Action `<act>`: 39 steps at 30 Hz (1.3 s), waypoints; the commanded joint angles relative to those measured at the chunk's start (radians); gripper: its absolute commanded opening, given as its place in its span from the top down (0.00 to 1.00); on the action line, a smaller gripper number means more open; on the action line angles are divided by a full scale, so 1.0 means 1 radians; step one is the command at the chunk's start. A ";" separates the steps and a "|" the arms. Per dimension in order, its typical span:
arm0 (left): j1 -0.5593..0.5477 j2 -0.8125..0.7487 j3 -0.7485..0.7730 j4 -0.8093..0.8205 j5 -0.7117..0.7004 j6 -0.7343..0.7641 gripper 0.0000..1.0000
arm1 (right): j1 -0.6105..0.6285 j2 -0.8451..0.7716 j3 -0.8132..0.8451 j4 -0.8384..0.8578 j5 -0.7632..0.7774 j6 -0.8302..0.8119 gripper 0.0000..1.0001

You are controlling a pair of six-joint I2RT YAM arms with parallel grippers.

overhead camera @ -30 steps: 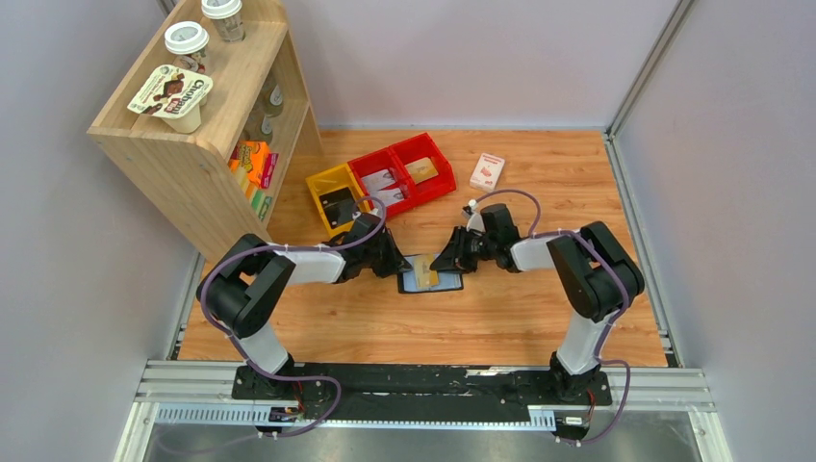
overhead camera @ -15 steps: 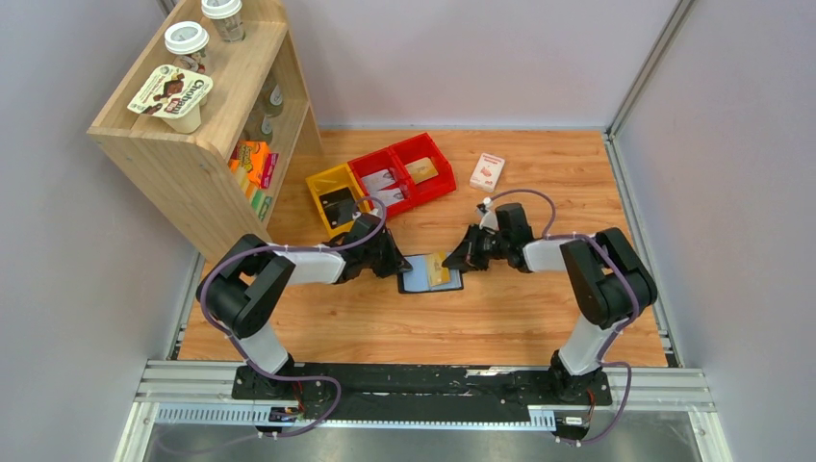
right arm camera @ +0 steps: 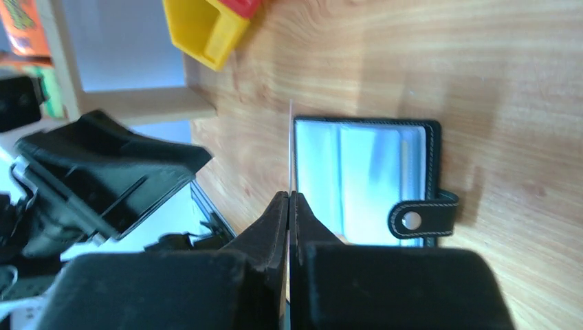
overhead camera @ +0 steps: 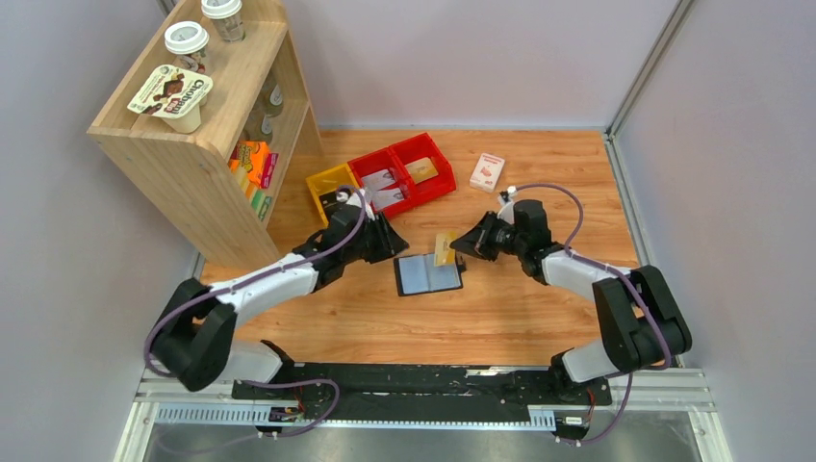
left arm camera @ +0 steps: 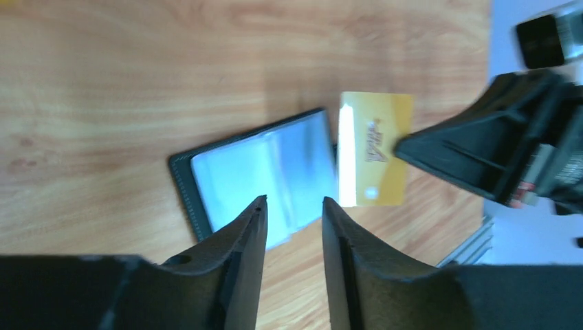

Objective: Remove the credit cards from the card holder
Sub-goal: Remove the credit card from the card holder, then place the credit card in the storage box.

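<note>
The black card holder [overhead camera: 428,275] lies open on the wooden table, its bluish-grey pockets [left arm camera: 268,172] facing up and its little tab [right arm camera: 419,218] sticking out at one side. My right gripper [overhead camera: 460,245] is shut on a golden credit card [overhead camera: 445,248] and holds it just above the holder's far right corner, clear of the pockets. The right wrist view shows that card edge-on [right arm camera: 291,137] between the pressed fingers [right arm camera: 289,196]. My left gripper [left arm camera: 292,203] hangs open above the holder's left edge [overhead camera: 390,241], holding nothing.
A yellow bin [overhead camera: 332,192] and two red bins [overhead camera: 404,173] holding small items sit behind the holder. A white-and-red box [overhead camera: 487,170] lies at the back right. A wooden shelf [overhead camera: 202,125] with cups and packets stands at the left.
The right gripper closed on the card and drew it out of the holder, back towards the right. The left gripper let go of the holder, opened and lifted almost straight up.
</note>
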 commanded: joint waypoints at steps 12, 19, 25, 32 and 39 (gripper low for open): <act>0.008 -0.585 0.156 -0.357 -0.377 0.686 0.24 | 0.052 0.099 0.197 0.293 0.476 0.338 1.00; 0.023 -0.636 0.117 -0.313 -0.563 0.867 0.24 | 0.095 0.346 0.401 0.360 0.724 0.425 1.00; 0.032 -0.703 0.055 -0.296 -0.644 0.892 0.24 | 0.134 0.527 0.586 0.333 0.839 0.450 1.00; 0.034 -0.713 0.048 -0.287 -0.675 0.900 0.24 | 0.174 0.649 0.703 0.253 0.956 0.483 1.00; 0.034 -0.719 0.045 -0.284 -0.664 0.897 0.24 | 0.204 0.758 0.843 0.189 0.994 0.502 0.99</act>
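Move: The right hand, with the gold card pinched in it, is bound for the far red compartment, roughly 27 cm ahead, 7 cm left and 6 cm below. The middle red compartment with white cards is 22 cm ahead and 16 cm left, the small white box 27 cm ahead and 7 cm right, the open card holder 3 cm back and 5 cm left. From the empty left hand, the far compartment lies some 28 cm ahead and 5 cm right. Still pinching the gold card in shut fingers, the right hand carries it about 26 cm forward and slightly left from above the card holder to the far red compartment, arcing up some 6 cm before sinking as much, while turning roughly 50 degrees clockwise. The empty left hand clears away left and up, tilts its fingers upward and opens further. ##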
